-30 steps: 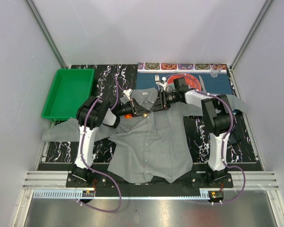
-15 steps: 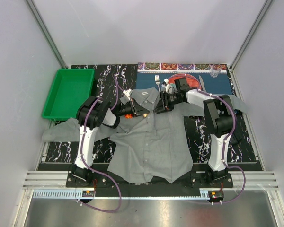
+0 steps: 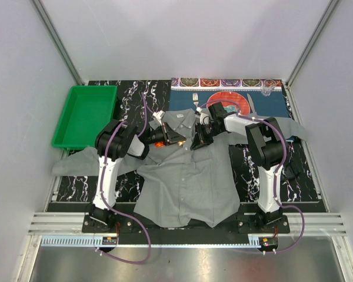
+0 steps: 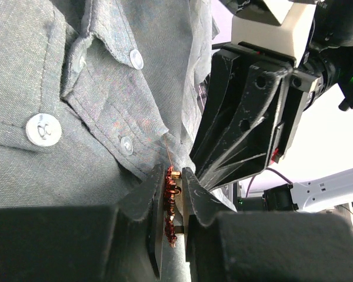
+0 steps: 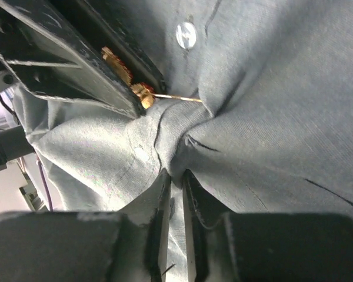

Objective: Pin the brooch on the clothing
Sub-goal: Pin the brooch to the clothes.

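The grey shirt (image 3: pixel 185 176) lies spread over the table, collar at the far end. My left gripper (image 4: pixel 175 176) is shut on the brooch (image 4: pixel 171 202), a reddish-gold piece whose thin pin points up at the fabric by a small button (image 4: pixel 126 144). From the right wrist view the brooch (image 5: pixel 142 91) shows in the left jaws, its pin tip touching a raised fold of the shirt (image 5: pixel 265 141). My right gripper (image 5: pixel 176 176) is shut on that pinched fold. In the top view both grippers meet near the collar, left gripper (image 3: pixel 175 138) facing right gripper (image 3: pixel 197 140).
A green tray (image 3: pixel 82 114) stands at the far left. Behind the shirt lies a blue patterned placemat (image 3: pixel 270 103) with a red plate (image 3: pixel 232 98), a fork (image 3: pixel 195 98) and a knife (image 3: pixel 250 104). Grey walls close in both sides.
My right gripper has come down toward the shirt and closed on a fold of fabric near the collar. The left gripper has kept still with the brooch.
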Available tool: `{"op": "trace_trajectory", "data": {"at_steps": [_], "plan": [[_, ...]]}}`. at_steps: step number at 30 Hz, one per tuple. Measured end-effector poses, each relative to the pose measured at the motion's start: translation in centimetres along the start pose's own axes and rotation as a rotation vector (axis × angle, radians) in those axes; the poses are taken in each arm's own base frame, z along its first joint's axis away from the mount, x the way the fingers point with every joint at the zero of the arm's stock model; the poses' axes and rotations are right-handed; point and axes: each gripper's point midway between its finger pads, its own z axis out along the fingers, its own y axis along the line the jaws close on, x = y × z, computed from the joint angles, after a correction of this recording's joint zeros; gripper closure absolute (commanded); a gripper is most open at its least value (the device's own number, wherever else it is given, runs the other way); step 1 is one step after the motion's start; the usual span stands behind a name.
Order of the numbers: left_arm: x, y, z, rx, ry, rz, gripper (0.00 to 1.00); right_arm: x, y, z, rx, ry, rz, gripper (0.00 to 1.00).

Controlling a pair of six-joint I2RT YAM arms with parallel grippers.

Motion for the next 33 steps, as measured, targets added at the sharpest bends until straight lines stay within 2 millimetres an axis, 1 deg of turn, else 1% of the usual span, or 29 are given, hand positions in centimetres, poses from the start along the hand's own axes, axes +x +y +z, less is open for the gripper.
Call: {"op": "trace_trajectory", "data": {"at_steps": [1,4,7,17,22,27,33], "plan": [[0.0,0.0,0.0,0.000,0.000,-0.001,1.00,0.2,-0.2,0.0,0.009,0.005,-0.003,0.90],[0.0,0.0,0.0,-0.001,-0.002,-0.008,1.00,0.9,-0.8,0.2,0.023,0.019,-0.010,0.97],[0.0,0.0,0.0,-0.001,-0.002,-0.017,1.00,1.4,-0.9,0.2,0.024,0.032,-0.011,1.00],[-0.1,-0.2,0.1,0.000,-0.003,-0.043,1.00,1.5,-1.0,0.2,0.023,0.034,-0.017,1.00],[-0.2,0.4,0.4,-0.001,-0.002,-0.070,1.00,1.5,-1.0,0.2,0.021,0.034,-0.022,1.00],[-0.3,0.4,0.6,-0.003,-0.005,-0.098,1.00,1.5,-1.0,0.2,0.021,0.034,-0.026,1.00],[-0.2,0.4,0.5,-0.005,-0.012,-0.053,1.00,1.5,-1.0,0.2,0.020,0.034,-0.031,1.00]]}}
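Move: From the right hand, the grey shirt's placket fold lies at the fingertips, about 1 cm back and 1 cm lower. The brooch in the left fingers, pin pointing right, sits some 4 cm to the right hand's left, 1 cm ahead and 1 cm higher; the orange flower is about 13 cm left, 1 cm ahead and 2 cm lower. From the left hand, the fold is roughly 5 cm right, 2 cm back and 2 cm down. The right hand eases about 1 cm down, back and right, shutting its fingers on the fold beside the pin. ##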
